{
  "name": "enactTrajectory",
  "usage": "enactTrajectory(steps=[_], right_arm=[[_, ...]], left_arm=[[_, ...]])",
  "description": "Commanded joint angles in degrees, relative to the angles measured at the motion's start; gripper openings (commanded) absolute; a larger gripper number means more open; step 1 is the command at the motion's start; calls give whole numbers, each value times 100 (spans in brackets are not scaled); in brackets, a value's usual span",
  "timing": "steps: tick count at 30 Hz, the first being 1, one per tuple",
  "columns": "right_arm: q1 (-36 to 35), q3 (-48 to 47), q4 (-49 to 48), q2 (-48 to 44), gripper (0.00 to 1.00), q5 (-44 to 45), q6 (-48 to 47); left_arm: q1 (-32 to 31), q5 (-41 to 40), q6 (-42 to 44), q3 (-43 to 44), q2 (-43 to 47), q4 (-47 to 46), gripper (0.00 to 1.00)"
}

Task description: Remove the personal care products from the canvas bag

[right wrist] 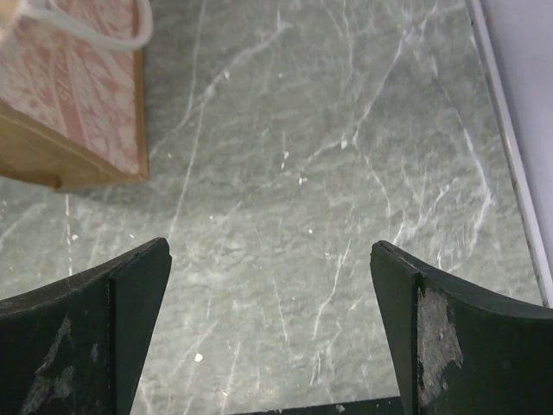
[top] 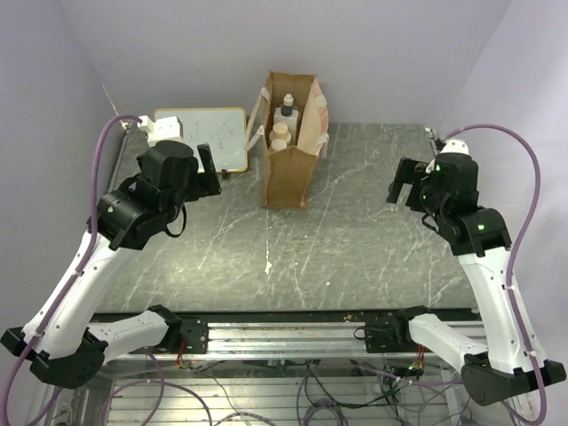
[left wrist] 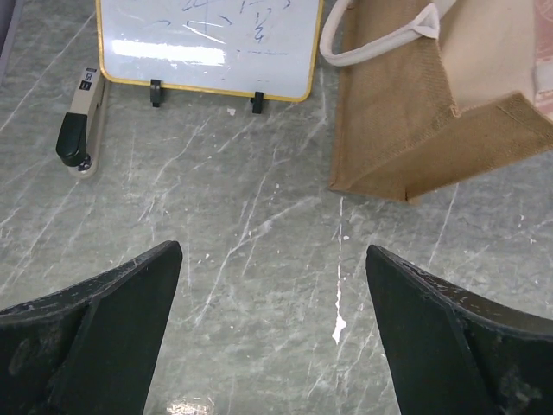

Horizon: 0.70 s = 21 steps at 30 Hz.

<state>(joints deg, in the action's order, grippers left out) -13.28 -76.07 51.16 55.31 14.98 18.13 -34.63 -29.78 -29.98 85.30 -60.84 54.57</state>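
The tan canvas bag point(top: 288, 173) stands upright at the back middle of the table, cream handles hanging at its sides. Up to three pale bottles show in its open top: a white one point(top: 286, 114) and cream round caps point(top: 280, 133) below it; the rest are hidden inside. My left gripper point(top: 211, 173) is open and empty, left of the bag. In the left wrist view the bag's lower corner point(left wrist: 406, 138) lies ahead right of the gripper point(left wrist: 272, 259). My right gripper point(top: 404, 189) is open and empty, well right of the bag. The right wrist view shows the bag's pink-patterned side point(right wrist: 78, 95) far left of the gripper point(right wrist: 270, 251).
A yellow-framed whiteboard point(top: 209, 133) stands just left of the bag, also in the left wrist view point(left wrist: 207, 39). A stapler-like tool point(left wrist: 79, 125) lies beside it, by the left wall point(top: 164, 129). The table's right edge point(right wrist: 510, 173) meets the wall.
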Motion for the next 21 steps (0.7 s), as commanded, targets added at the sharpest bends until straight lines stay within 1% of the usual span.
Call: enactTrajectory(steps=[1,6,12,16,21], right_arm=[[-34,329,-92,44,100,61,243],[-50,608,-103,193,100,78,453],[-59,950,-415,227,100,-96,665],[-66,1199,-874,223,100,-467,719],[-69,1213,-1488,552,100,-1171,762]], left_arm=[[103,-297,-200,92,-240,-145,99],[160,-204,-229,67,-504,-137,99],[206,49,-473,-320,-391,-683,99],[257,487,-484,-473,-418,-1188,99],[383,1241,-433,37,-1052,-1429,99]])
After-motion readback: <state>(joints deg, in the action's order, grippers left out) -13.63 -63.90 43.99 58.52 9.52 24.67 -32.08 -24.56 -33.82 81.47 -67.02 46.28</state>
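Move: The canvas bag stands upright between the hands, its middle some 19 cm ahead of the left hand, 16 cm to its right and 20 cm lower. Inside, the white bottle is about 23 cm ahead and 16 cm right of that hand, the two jars 18 cm ahead and 17 cm right; the whiteboard lies 29 cm ahead and 9 cm left. From the right hand the bag is about 19 cm ahead, 25 cm left and 17 cm lower. The canvas bag is closed in on from both sides, untouched so far. The right hand sinks about 8 cm, its fingers tipping some 10 degrees further down, then swings left towards the bag as the descent eases; the left hand goes forward and down, then forward and to the right towards it, about 6 cm altogether. Both grippers stay wide open. ##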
